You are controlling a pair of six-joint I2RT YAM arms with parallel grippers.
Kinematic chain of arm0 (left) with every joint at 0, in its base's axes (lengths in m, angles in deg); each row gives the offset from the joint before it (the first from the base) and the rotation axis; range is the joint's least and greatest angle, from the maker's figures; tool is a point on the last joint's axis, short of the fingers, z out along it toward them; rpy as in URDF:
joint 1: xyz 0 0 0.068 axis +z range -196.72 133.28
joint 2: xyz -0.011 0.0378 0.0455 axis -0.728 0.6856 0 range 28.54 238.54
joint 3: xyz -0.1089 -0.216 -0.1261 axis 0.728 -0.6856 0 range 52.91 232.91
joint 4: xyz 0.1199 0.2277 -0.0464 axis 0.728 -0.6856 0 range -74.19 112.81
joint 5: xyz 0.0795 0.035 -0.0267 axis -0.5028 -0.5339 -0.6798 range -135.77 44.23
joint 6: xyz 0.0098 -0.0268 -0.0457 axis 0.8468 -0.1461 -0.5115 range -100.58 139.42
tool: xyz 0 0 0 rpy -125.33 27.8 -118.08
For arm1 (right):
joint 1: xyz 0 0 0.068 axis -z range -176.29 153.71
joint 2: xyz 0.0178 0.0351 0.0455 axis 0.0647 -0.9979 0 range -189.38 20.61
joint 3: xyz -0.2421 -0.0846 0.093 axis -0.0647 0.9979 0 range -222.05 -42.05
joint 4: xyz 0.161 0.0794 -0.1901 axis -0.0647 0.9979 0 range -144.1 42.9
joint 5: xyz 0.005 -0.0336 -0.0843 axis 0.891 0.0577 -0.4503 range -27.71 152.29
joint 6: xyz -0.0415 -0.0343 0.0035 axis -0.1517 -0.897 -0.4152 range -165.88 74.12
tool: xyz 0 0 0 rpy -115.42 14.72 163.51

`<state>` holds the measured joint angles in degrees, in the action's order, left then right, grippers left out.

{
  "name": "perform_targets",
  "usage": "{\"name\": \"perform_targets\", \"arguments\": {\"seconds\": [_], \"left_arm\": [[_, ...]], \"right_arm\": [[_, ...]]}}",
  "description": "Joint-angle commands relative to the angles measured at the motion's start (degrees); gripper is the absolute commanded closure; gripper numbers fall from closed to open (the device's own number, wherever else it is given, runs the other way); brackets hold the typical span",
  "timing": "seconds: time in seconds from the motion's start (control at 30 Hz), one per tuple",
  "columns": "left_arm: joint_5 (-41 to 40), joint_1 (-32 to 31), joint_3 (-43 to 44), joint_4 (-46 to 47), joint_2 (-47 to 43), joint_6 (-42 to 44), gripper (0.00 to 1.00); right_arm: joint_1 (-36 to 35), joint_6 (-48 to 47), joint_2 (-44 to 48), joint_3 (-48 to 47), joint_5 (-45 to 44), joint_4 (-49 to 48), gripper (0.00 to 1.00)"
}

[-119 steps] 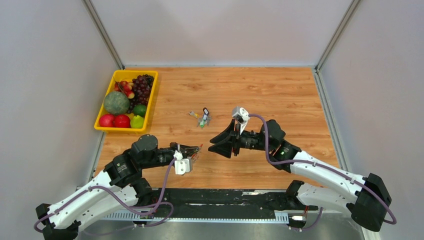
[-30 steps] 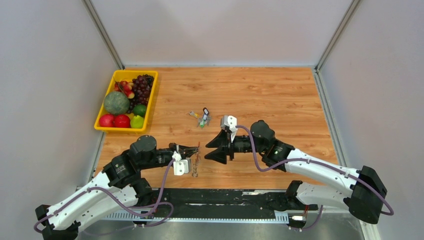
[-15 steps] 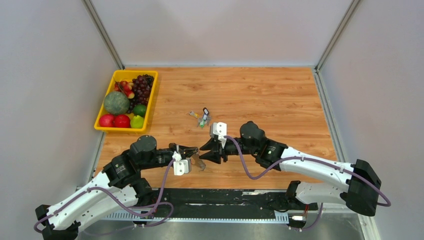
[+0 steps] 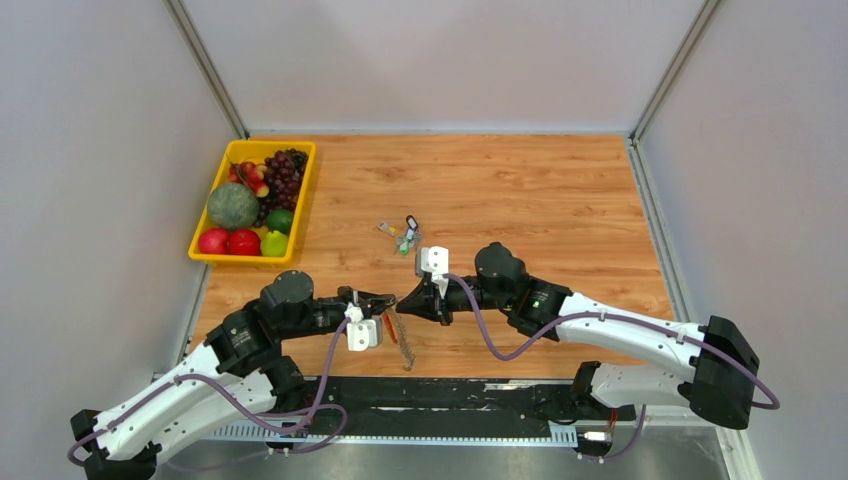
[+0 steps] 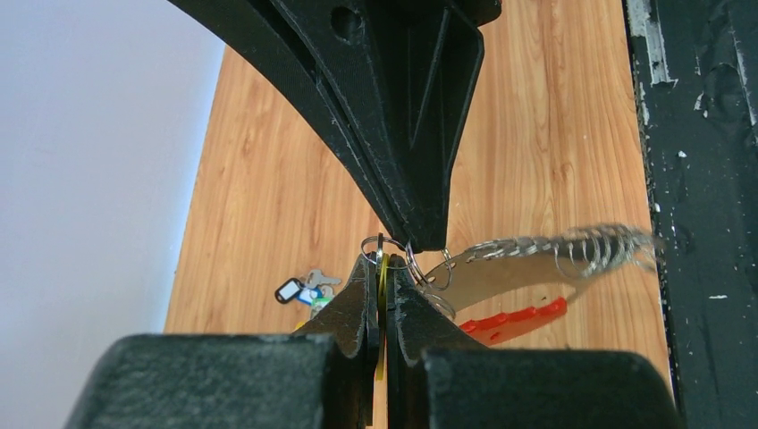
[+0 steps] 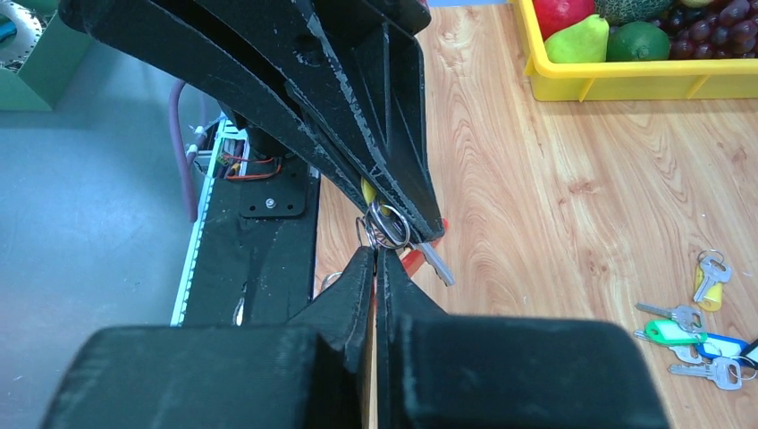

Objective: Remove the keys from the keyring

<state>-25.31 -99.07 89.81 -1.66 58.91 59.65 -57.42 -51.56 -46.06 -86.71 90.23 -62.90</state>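
Observation:
The red keyring (image 5: pixel 518 320) hangs from my left gripper (image 5: pixel 383 264) above the table's near edge, a silver chain with small rings along one side. In the top view the keyring (image 4: pixel 393 328) and chain (image 4: pixel 406 348) dangle below the two grippers. The left gripper (image 4: pixel 386 300) is shut on a thin yellow tag (image 5: pixel 382 286) that carries small metal rings. My right gripper (image 6: pixel 376 251) meets it tip to tip from the right, shut on one small ring (image 6: pixel 387 224). A single key (image 6: pixel 438 264) hangs beside that ring.
A loose cluster of keys with green, black and yellow tags (image 4: pixel 404 236) lies on the wooden table beyond the grippers. A yellow tray (image 4: pixel 203 254) of fruit stands at the back left. The black base rail (image 4: pixel 450 392) runs just below the hanging keyring.
My right gripper has moved left up to the left gripper's tips and gone from open to shut. The keyring and chain have swung lower and to the right.

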Motion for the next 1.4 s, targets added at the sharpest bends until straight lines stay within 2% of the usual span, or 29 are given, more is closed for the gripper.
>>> {"name": "perform_targets", "arguments": {"seconds": [0.0, 0.17, 0.33, 0.7, 0.83, 0.97, 1.23, 1.37], "left_arm": [[0.7, 0.2, 0.5, 2.5, -0.4, 0.6, 1.00], [0.7, 0.2, 0.5, 2.4, -0.3, 0.6, 1.00], [0.7, 0.2, 0.6, 2.4, -0.3, 0.7, 1.00], [0.7, 0.2, 0.5, 2.2, -0.5, 0.7, 1.00], [0.6, 0.2, 0.5, 2.3, -0.6, 0.7, 1.00], [0.4, 0.2, 0.5, 2.3, -0.6, 0.6, 1.00], [-1.8, 0.2, 0.0, 2.8, 0.7, -0.6, 1.00], [-4.1, 0.2, -0.1, 4.7, 4.3, -4.5, 1.00]], "right_arm": [[-0.4, 1.7, 1.7, -1.5, -1.6, -0.2, 1.00], [0.2, 9.8, 3.7, -0.6, -5.2, -0.6, 1.00], [1.1, 18.0, 5.9, 2.9, -6.4, -5.5, 1.00], [8.6, 35.3, 9.0, 10.9, -5.0, -16.1, 1.00], [8.7, 34.8, 8.4, 10.7, -4.3, -17.0, 1.00], [9.0, 29.7, 9.4, 9.6, -8.5, -10.7, 1.00], [15.0, 25.1, 9.5, 8.9, -17.2, -3.0, 1.00], [18.3, 24.7, 9.4, 9.0, -18.0, -1.6, 1.00]]}}
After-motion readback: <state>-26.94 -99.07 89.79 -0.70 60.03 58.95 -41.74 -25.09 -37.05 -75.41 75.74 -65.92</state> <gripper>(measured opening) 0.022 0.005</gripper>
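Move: The right fingers are already shut on the end ring of the red-handled keyring, whose body slopes down and back, its middle some 4 cm nearer the base and 5 cm below them. The yellow-tagged key on its own small ring, held in the left fingertips, is about 1 cm farther out and 2 cm left of the right hand. The loose key pile lies some 30 cm ahead of both hands and 20 cm below, about 2 cm right of the left hand, 1 cm left of the right. Keeping the keyring's end ring pinched, the right hand first eases about 1 cm up and to its right, then draws away from the left fingertips, speeding up over the last part, to end about 9 cm forward and 8 cm right and a little lower, the wrist turning some 35 degrees clockwise and rolling about 20. The left hand stays practically in place against this pull, fingers still shut on the yellow-tagged key, with barely a forward creep at the very end. ##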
